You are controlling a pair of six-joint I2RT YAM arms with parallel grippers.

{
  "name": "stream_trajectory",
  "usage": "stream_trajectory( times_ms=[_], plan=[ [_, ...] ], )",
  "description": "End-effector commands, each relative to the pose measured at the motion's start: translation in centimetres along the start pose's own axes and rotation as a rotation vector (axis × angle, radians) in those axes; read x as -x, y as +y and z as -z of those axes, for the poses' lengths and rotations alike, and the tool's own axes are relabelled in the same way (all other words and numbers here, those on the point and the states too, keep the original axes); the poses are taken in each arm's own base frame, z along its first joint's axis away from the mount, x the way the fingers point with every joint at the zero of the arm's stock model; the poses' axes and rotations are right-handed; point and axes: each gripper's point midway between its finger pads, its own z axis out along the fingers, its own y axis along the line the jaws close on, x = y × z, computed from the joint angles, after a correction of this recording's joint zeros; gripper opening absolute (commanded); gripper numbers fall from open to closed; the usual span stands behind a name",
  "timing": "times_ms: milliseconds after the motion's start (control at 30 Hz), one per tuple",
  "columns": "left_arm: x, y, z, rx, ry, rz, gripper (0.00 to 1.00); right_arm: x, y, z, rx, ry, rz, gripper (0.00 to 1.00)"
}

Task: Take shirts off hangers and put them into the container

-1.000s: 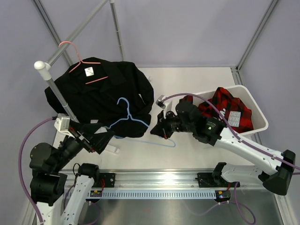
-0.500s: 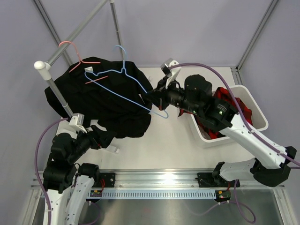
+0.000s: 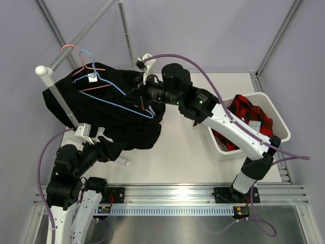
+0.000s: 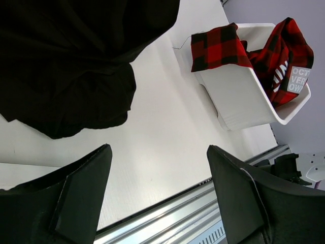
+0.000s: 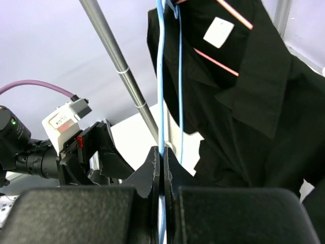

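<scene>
The black shirt (image 3: pixel 106 114) hangs on the pink hanger (image 3: pixel 98 87), whose hook sits on the slanted rack pole (image 3: pixel 84 31). My right gripper (image 3: pixel 136 97) is shut on the wire of the light blue hanger (image 3: pixel 122 100), held up against the shirt's front. That hanger's hook is close beside the pink one; I cannot tell whether it is over the pole. In the right wrist view the blue hanger's wire (image 5: pixel 161 76) runs straight up from the right gripper (image 5: pixel 163 152). My left gripper (image 4: pixel 158 148) stands open and empty below the shirt's hem. The plaid shirt (image 3: pixel 249 119) lies in the container (image 3: pixel 278 123).
An upright grey-white rack post (image 3: pixel 60 99) with a round cap stands at the left, next to my left arm. Frame poles run along the back and right edges. The metal rail (image 3: pixel 172 208) crosses the near edge.
My right arm has carried the blue hanger from low over the table up and left to the rack pole. The black shirt has shifted left. My left gripper has narrowed a little.
</scene>
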Motion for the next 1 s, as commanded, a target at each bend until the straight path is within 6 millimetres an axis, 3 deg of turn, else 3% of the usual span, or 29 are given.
stream_trajectory(
  times_ms=[0, 100, 167, 267, 333, 367, 400, 533, 600, 767, 967],
  plan=[
    [0.7, -0.6, -0.2, -0.033, -0.018, -0.029, 0.79, 2.0, 3.6, 0.7, 0.055, -0.047, 0.064, 0.0],
    [0.5, -0.5, -0.4, -0.034, -0.013, -0.028, 0.79, 1.7, 3.7, 1.6, 0.02, -0.044, 0.061, 0.0],
    [0.6, -0.6, -0.4, -0.037, -0.013, -0.033, 0.79, 1.3, 2.3, 2.5, -0.091, -0.039, 0.07, 0.0],
    [0.5, -0.5, -0.5, -0.039, -0.007, -0.027, 0.8, -0.8, -0.1, 4.7, -0.247, 0.005, 0.077, 0.0],
    [0.5, -0.7, -0.5, -0.046, -0.009, -0.03, 0.8, -0.2, -0.3, 7.0, -0.278, -0.029, 0.072, 0.0],
    [0.5, -0.6, -0.5, -0.041, -0.01, -0.032, 0.8, -1.3, -0.5, 7.5, -0.285, -0.01, 0.069, 0.0],
    [0.5, -0.6, -0.5, -0.042, -0.009, -0.033, 0.8, -0.6, -0.2, 8.9, -0.285, -0.034, 0.06, 0.0],
    [0.5, -0.5, -0.7, -0.041, -0.001, -0.03, 0.8, -1.1, 0.0, 11.0, -0.339, -0.007, 0.077, 0.0],
    [0.5, -0.5, -0.7, -0.042, 0.001, -0.03, 0.8, -0.6, 1.4, 11.5, -0.289, -0.011, 0.088, 0.0],
    [0.4, -0.4, -0.8, -0.035, 0.004, -0.026, 0.8, 1.0, 3.8, 12.2, -0.194, -0.043, 0.084, 0.0],
    [0.4, -0.3, -0.8, -0.028, 0.007, -0.023, 0.8, 1.2, 5.1, 11.2, -0.124, -0.049, 0.082, 0.0]
  ],
)
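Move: The right hand pinches one end of the empty blue hanger. The stretch of rail where the pink hanger's hook hangs lies about 15 cm ahead of this hand, 20 to its left and some 8 above. The pink hanger's crossbar is roughly 9 cm ahead and 13 left, near hand height; the black shirt's middle is about 3 ahead, 11 left and 10 below. From the left hand, that rail stretch is roughly 25 cm ahead, 12 left and 27 up. Draw the blue hanger away from the rail with the right gripper kept shut on its end: ease back first with a slight drift left and a small dip, then swing right across the black shirt, about 10 cm right and 7 cm back overall. Lift about 4 cm out of the dip late in the swing, turning the wrist some 10 degrees clockwise. ##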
